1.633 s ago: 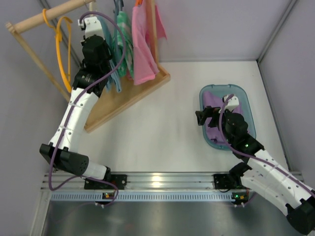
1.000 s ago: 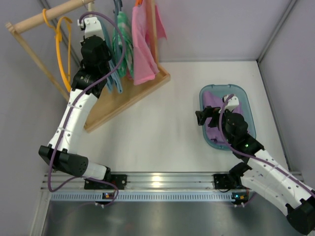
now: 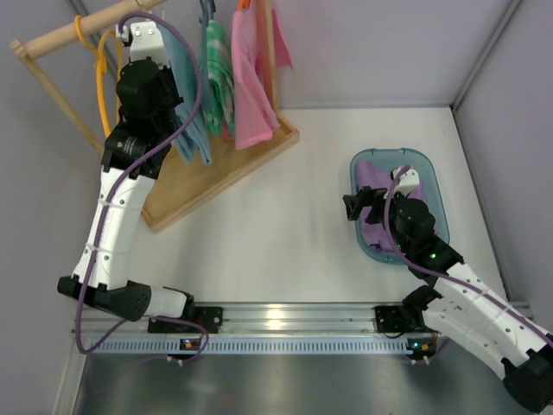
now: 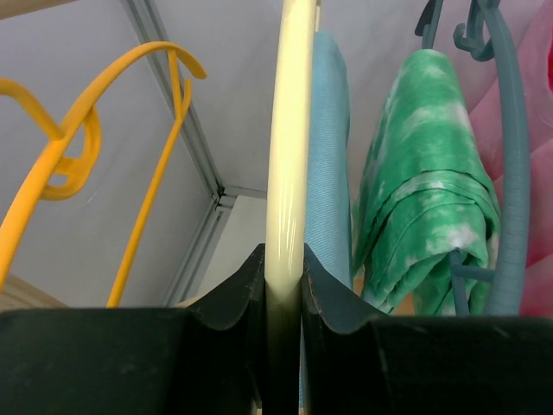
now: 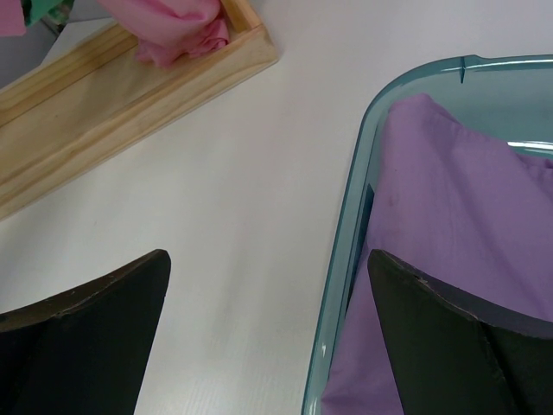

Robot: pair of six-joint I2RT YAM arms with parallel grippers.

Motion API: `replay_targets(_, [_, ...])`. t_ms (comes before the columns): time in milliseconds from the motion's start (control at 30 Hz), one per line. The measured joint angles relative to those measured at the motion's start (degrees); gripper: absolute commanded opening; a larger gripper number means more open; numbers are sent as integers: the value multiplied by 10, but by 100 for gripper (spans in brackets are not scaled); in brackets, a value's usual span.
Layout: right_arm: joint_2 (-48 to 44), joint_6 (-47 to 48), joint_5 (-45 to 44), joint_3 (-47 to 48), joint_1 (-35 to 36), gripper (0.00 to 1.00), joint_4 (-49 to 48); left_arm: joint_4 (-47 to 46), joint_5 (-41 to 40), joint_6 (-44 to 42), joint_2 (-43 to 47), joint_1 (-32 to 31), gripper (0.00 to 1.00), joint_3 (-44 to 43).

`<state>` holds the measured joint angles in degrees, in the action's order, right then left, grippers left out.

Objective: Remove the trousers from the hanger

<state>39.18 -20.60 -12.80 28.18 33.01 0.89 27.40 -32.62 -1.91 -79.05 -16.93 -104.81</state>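
Observation:
The light blue trousers [image 3: 186, 95] hang on the cream hanger on the wooden rack; they also show in the left wrist view [image 4: 330, 156], just right of the hanger. My left gripper [image 4: 283, 285] is shut on the cream hanger [image 4: 289, 147], whose frame runs straight up between the fingers. In the top view the left gripper [image 3: 143, 54] is high by the rail, with the hanger hidden behind the arm. My right gripper [image 5: 268, 294] is open and empty, well above the table at the left rim of the teal bin [image 5: 346, 251].
A yellow-orange hanger [image 3: 108, 82] hangs left of my left gripper; it shows in the left wrist view [image 4: 130, 147]. A green patterned garment [image 3: 218, 73] and a pink garment [image 3: 251, 78] hang to the right. The rack's wooden base [image 3: 216, 164] lies below. The bin [image 3: 432, 186] holds purple cloth [image 3: 373, 183].
My left arm has lifted and moved left toward the rail, carrying the hanger and the blue trousers with it. The right arm has not moved.

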Motion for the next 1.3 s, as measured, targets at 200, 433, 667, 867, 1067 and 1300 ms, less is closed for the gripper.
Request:
replay_targets(200, [0, 0, 0, 0, 0, 100, 0, 43, 12, 14, 37, -2, 0, 5])
replay_targets(433, [3, 1, -2, 7, 0, 99, 13, 88, 37, 36, 83, -4, 0, 11])
replay_targets(667, [0, 0, -9, 7, 0, 99, 21, 104, 63, 51, 91, -4, 0, 6])
replay_targets(867, [3, 0, -13, 7, 0, 99, 21, 110, 71, 52, 91, -10, 0, 0])
replay_targets(1067, [9, 0, -15, 7, 0, 99, 21, 113, 80, 55, 93, -21, 0, 0])
replay_targets(1300, [5, 0, -9, 8, 0, 100, 21, 119, 96, 70, 145, -27, 0, 36])
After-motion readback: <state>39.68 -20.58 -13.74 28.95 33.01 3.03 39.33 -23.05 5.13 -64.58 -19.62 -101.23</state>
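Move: The left hand already pinches one limb of the cream hanger; the blue trousers on that hanger lie about 11 cm ahead, 1 cm to the left and some 5 cm below the hand. The yellow hanger is roughly 12 cm to the hand's left and 3 cm ahead, at about its height. The green cloth hangs some 18 cm ahead and 7 cm right, about 4 cm lower. From the right hand, the trousers are about 22 cm ahead, 42 cm left and 22 cm higher. Back towards its own base goes the left hand, about 9 cm at hardly changing height, drawing the cream hanger and its trousers away from the rail and the green cloth. It pulls in two strokes with a near-halt between, during which it edges about 2 cm right; the wrist turns some 10 degrees clockwise and the fingers keep their pinch on the hanger's limb. ##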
